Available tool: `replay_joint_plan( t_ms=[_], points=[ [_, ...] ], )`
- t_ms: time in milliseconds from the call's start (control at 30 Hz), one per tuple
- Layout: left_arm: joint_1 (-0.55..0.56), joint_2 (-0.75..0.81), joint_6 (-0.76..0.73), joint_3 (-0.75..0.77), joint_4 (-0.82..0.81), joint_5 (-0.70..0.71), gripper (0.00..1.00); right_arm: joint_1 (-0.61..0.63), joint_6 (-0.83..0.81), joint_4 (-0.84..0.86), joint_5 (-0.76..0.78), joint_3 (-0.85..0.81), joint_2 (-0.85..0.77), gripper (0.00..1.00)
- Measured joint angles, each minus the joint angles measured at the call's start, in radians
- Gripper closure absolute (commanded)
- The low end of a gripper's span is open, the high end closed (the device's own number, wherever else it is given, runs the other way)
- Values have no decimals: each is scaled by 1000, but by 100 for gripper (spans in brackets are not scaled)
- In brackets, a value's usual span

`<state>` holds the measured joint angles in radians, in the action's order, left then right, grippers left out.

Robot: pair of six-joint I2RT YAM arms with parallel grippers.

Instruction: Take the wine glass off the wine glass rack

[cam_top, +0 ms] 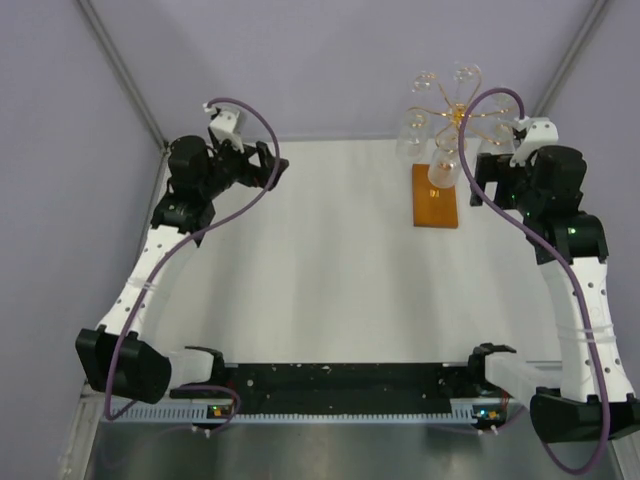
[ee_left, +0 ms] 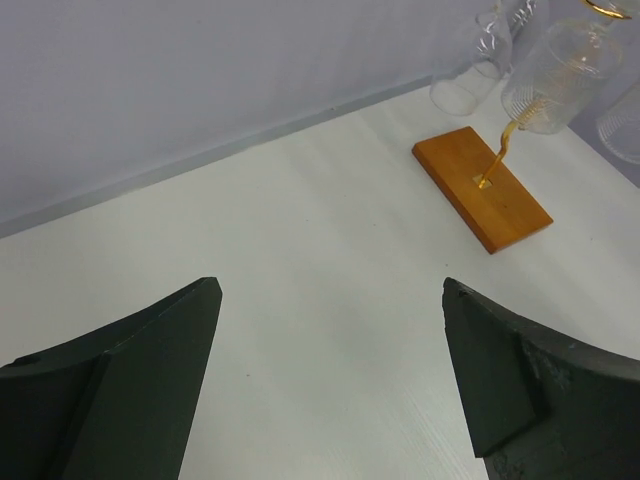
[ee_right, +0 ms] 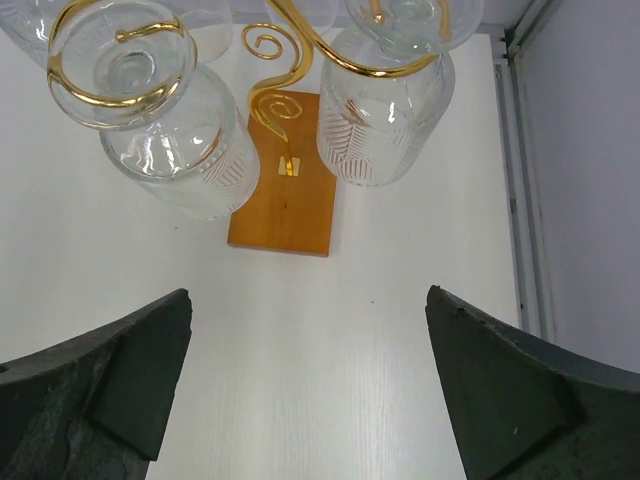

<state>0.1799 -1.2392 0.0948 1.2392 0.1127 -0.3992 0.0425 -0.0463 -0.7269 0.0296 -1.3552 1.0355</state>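
The wine glass rack (cam_top: 449,108) is a gold wire stand on an orange-brown wooden base (cam_top: 436,197) at the table's far right. Several clear wine glasses hang upside down from its scroll arms; one (cam_top: 445,165) hangs over the base. My right gripper (cam_top: 484,178) is open and empty, just right of the rack. In the right wrist view its open jaws (ee_right: 308,295) sit below two hanging glasses, one (ee_right: 180,140) on the left and another (ee_right: 385,110) on the right, with the base (ee_right: 285,200) between them. My left gripper (cam_top: 277,166) is open and empty at the far left; its wrist view (ee_left: 331,290) shows the base (ee_left: 482,190) and a glass (ee_left: 560,75) far off.
A grey back wall and side panels with metal corner posts (cam_top: 120,70) enclose the white table (cam_top: 320,280). The right table edge (ee_right: 515,180) runs close to the rack. A black strip (cam_top: 340,385) lies between the arm bases at the near edge.
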Motion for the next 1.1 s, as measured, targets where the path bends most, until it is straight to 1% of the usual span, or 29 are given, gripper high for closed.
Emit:
replay_joint_plan(
  t_ms=[100, 200, 267, 300, 467, 567, 833, 967, 1100],
  points=[
    [43, -37, -9, 0, -7, -26, 3, 0, 29, -3, -3, 8, 0, 1],
    [105, -64, -32, 0, -21, -58, 3, 0, 11, 5, -57, 29, -1, 1],
    [145, -77, -46, 0, -31, -81, 4, 0, -26, 40, -154, 93, -11, 1],
    [163, -81, -51, 0, -35, -90, 4, 0, -33, 46, -173, 109, -13, 1],
    [222, -84, -97, -10, -53, -122, 5, 0, -58, 228, -305, 329, -75, 1],
    [235, -78, -131, -32, -56, -134, 4, 0, -66, 330, -378, 420, -92, 1],
    [235, -60, -209, -84, -53, -132, 5, -25, -81, 562, -549, 590, -146, 1],
    [235, -60, -216, -86, -51, -121, 7, -58, -81, 669, -623, 607, -84, 1],
    [235, -80, -243, -68, -20, -103, 7, -69, -77, 809, -652, 609, -6, 1]
  ],
)
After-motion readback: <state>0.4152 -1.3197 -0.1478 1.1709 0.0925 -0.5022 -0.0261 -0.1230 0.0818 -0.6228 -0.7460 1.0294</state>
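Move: The nearest hanging wine glass is about 11 cm ahead of the right hand, 7 cm to its left and 5 cm below. The right-hand glass hangs some 17 cm ahead and 5 cm right, and the left-hand glass 18 cm ahead and 15 cm left, both at about that height. The wooden base lies roughly 20 cm ahead, 5 cm left and 28 cm below. From the left hand, the nearest glass is 3 cm ahead, 38 cm right and 7 cm below. Wide open and still touching nothing that can be seen, the right hand heads for the nearest glass: it swings down and left by about 9 cm each way while yawing some 30 degrees counter-clockwise and levelling its fingers, then pushes forward a little. The open left hand travels right towards the rack, sinking and drawing back somewhat, and turns clockwise. ##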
